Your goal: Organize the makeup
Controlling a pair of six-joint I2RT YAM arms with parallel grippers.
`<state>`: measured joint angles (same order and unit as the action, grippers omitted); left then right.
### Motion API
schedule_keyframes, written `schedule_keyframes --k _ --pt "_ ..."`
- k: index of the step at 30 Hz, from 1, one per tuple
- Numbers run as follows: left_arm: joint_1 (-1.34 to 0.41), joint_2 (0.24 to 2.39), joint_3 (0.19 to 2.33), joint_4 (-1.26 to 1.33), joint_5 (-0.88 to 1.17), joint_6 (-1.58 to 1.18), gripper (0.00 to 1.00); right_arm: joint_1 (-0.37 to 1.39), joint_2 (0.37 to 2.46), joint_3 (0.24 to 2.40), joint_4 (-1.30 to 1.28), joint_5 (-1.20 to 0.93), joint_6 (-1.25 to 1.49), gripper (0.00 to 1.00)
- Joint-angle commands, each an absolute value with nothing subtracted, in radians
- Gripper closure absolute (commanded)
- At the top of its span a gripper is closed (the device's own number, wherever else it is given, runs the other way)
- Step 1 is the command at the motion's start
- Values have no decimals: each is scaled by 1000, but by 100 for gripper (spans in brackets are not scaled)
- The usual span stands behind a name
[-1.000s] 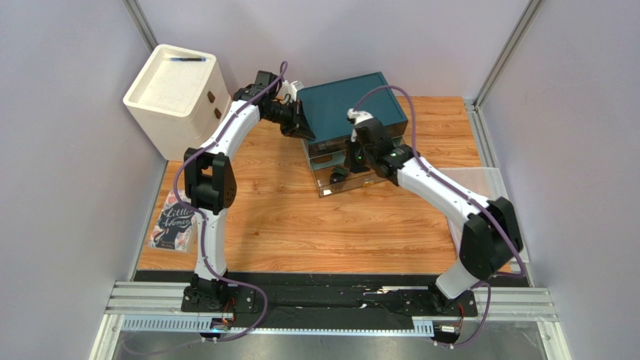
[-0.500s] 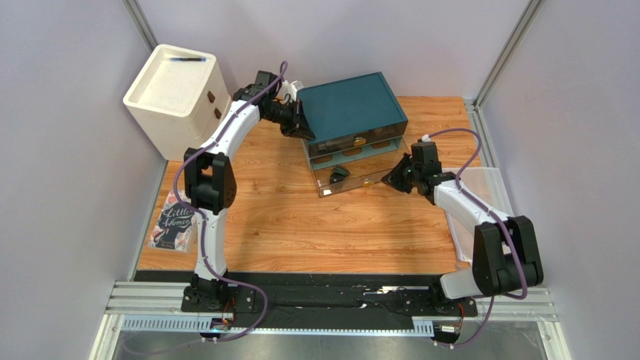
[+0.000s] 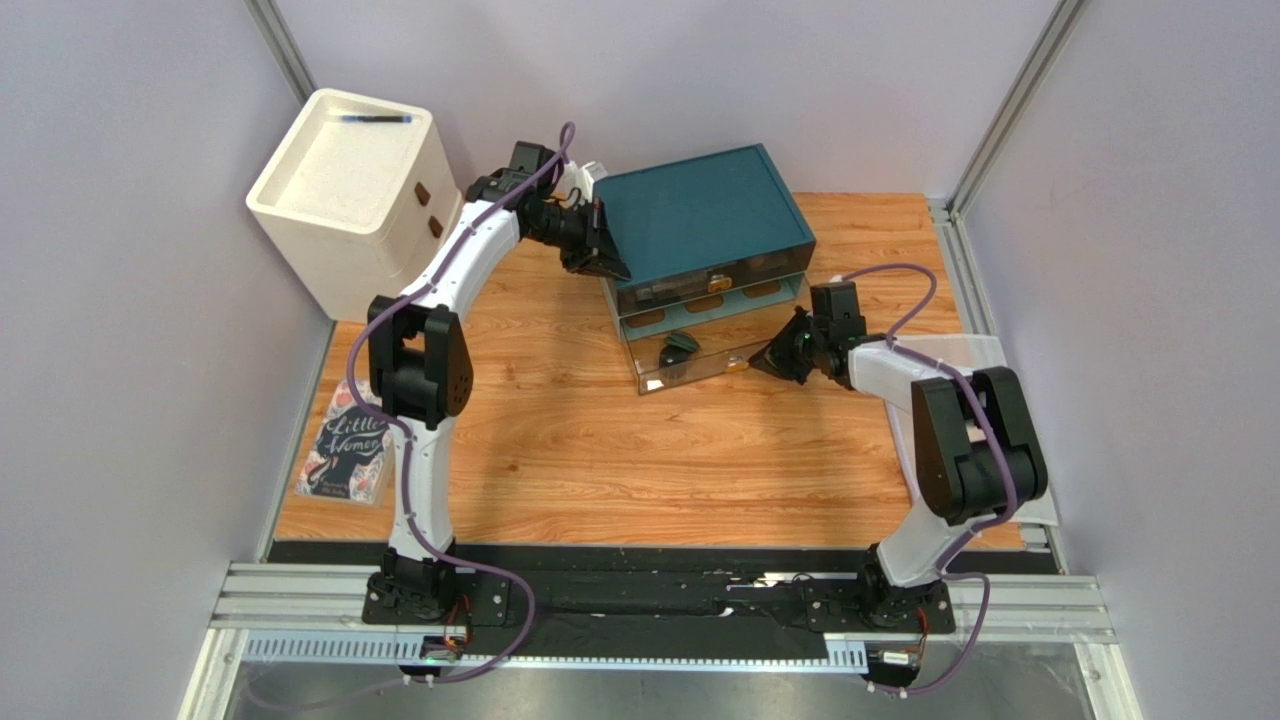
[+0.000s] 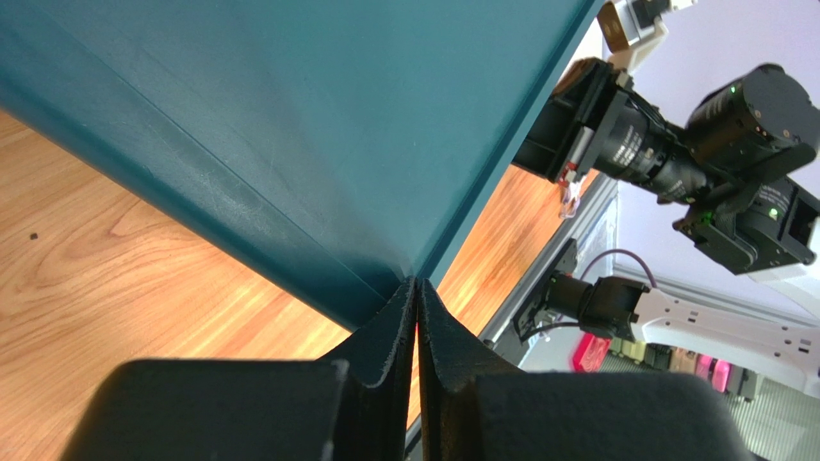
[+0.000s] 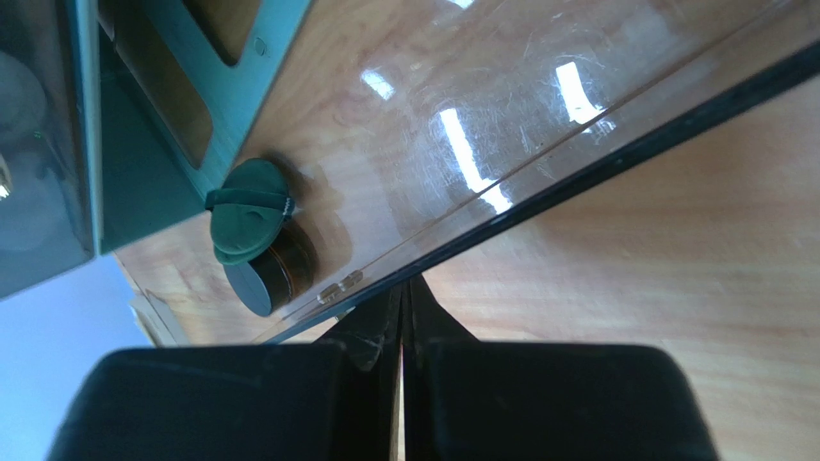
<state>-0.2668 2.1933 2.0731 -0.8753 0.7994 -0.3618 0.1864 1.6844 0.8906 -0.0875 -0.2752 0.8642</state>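
Note:
A teal drawer box (image 3: 706,218) stands at the back middle, its clear bottom drawer (image 3: 721,360) pulled out. In the drawer lie a flat dark-green compact (image 5: 248,206) and a small black round jar (image 5: 269,274), seen as one dark spot from above (image 3: 679,345). Tan items (image 3: 718,281) show dimly in an upper drawer. My right gripper (image 3: 774,363) is shut and empty, its tips (image 5: 404,288) against the drawer's front edge just right of its handle. My left gripper (image 3: 609,258) is shut and empty, tips (image 4: 416,286) touching the box's left corner (image 4: 289,125).
A cream cabinet (image 3: 353,188) with a pen (image 3: 373,117) on top stands at the back left. A pink-covered book (image 3: 346,443) lies at the table's left edge. A clear plastic sheet (image 3: 984,368) lies at the right edge.
My right arm has left the top of the drawer box, swung right and down, and is still moving, shut, at the open drawer's front beside the handle. The left arm has not moved.

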Motion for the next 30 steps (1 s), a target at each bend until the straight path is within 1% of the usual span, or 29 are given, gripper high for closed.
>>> schedule_keyframes --k 1,12,18,25,30 --pt "-244 2229 2042 -1042 680 -313 90 183 1741 992 92 -321 951 100" --pt "-244 2229 2046 -1048 680 -311 90 199 1908 1152 170 -341 1063 100" --pt "-244 2230 2057 -1061 675 -305 90 218 1930 1178 184 -353 1078 100" --pt "-244 2223 2095 -1078 667 -304 90 218 1838 1125 115 -319 1028 100" --pt "-244 2212 2170 -1092 655 -308 90 215 1686 1069 6 -264 954 100"
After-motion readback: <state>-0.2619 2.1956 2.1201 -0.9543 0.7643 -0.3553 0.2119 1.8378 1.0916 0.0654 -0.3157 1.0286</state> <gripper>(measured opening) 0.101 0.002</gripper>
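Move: Level with the right fingertips and roughly 3 cm to their left is the middle of the pulled-out lower drawer's front, with its knob. Inside that drawer the black jar with its green puff lies about 11 cm left and 2 cm ahead; the upper drawer's knob is 8 cm ahead, 6 cm left and some 5 cm higher. From the left hand, at the cabinet's top left corner, the lower drawer's front is about 15 cm right, 5 cm back and 12 cm below. Pushing the lower drawer's front with shut fingertips, just right of the knob, the right hand goes about 9 cm forward and 4 cm left, rising slightly and rolling some 10 degrees, halts, then backs off a centimetre or two while rising. The left hand stays with shut fingers against the cabinet's top corner, yielding under a centimetre to the left late on. ##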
